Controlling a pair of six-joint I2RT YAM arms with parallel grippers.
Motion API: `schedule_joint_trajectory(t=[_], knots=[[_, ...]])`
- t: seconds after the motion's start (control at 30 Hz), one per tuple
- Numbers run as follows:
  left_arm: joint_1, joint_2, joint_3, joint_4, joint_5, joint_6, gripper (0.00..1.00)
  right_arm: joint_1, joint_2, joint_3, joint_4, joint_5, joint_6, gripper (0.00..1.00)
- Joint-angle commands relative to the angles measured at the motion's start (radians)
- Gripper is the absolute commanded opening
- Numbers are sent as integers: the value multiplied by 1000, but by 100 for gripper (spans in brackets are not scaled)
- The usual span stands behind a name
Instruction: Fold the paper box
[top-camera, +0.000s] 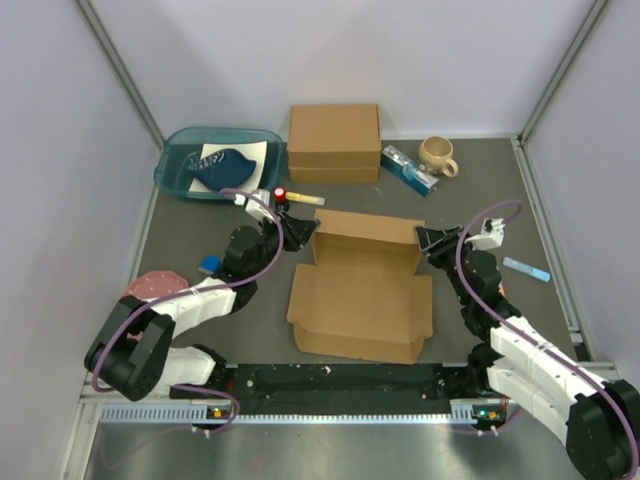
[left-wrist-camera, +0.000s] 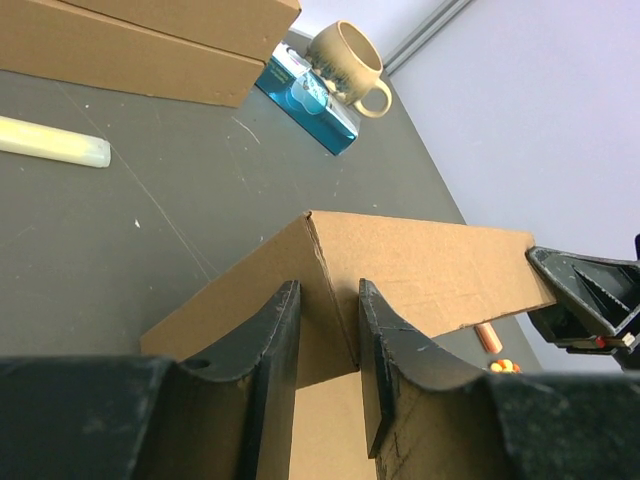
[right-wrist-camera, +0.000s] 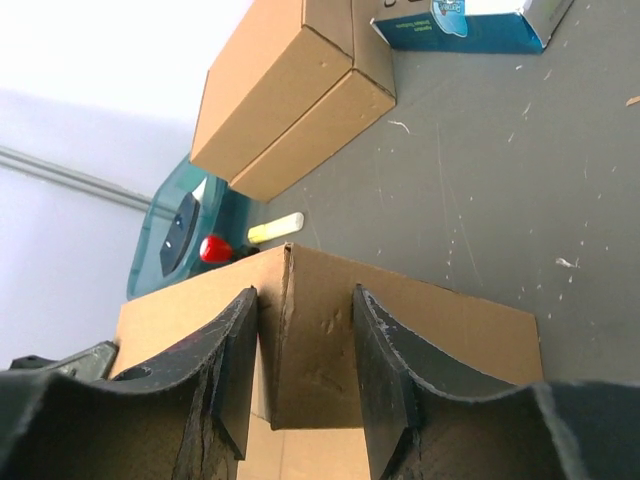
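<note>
The paper box lies mid-table, a brown die-cut sheet with its back wall raised and its front flaps flat. My left gripper is at the back-left corner of that wall. In the left wrist view its fingers straddle the folded corner of the paper box and are closed on it. My right gripper is at the back-right corner. In the right wrist view its jaws clamp the creased corner of the paper box in the same way.
A thicker closed cardboard box stands at the back, with a teal bin to its left. A blue carton and a mug sit back right. A yellow stick, a pink disc and a light-blue piece lie around.
</note>
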Motion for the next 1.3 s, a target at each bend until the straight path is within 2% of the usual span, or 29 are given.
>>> schedule_joint_trajectory(t=[0.0, 0.2, 0.3, 0.47, 0.53, 0.67, 0.9, 1.0, 1.27], knots=[[-34, 116, -107, -335, -3, 37, 17, 33, 90, -120, -376, -69, 1, 37], [-39, 131, -133, -305, -5, 22, 15, 36, 76, -107, -391, -68, 2, 37], [-39, 86, -115, -342, -20, 34, 16, 36, 13, -75, -472, -57, -11, 41], [-37, -30, -35, -497, -69, 62, 27, 35, -107, 60, -609, -2, -85, 59], [-37, -65, 14, -547, -95, 67, 29, 35, -114, 119, -656, 23, -129, 65], [-37, -86, 75, -600, -118, 83, 35, 35, -102, 184, -701, 38, -165, 69], [-37, -102, 173, -687, -166, 117, 55, 35, -121, 244, -735, 43, -206, 72], [-36, -120, 199, -715, -189, 123, 59, 35, -130, 290, -758, 50, -261, 75], [-20, -235, 268, -793, -273, 148, 72, 36, -131, 524, -854, 72, -448, 80]])
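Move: Each hand already pinches a top corner of the raised far wall of the paper box: the left hand's corner is about 1 cm ahead and 1 cm right, the right hand's about 1 cm ahead and 1 cm left, both some 2 cm below. From the left hand, the yellow marker lies about 14 cm ahead and 2 cm left, the red stamp 13 cm ahead and 7 cm left. From the right hand, the teal carton lies roughly 23 cm ahead and 2 cm left. These three are about 12 cm below. Both hands open to release their corners, right going about 5 cm back and up, left some 3 cm leftwards. ##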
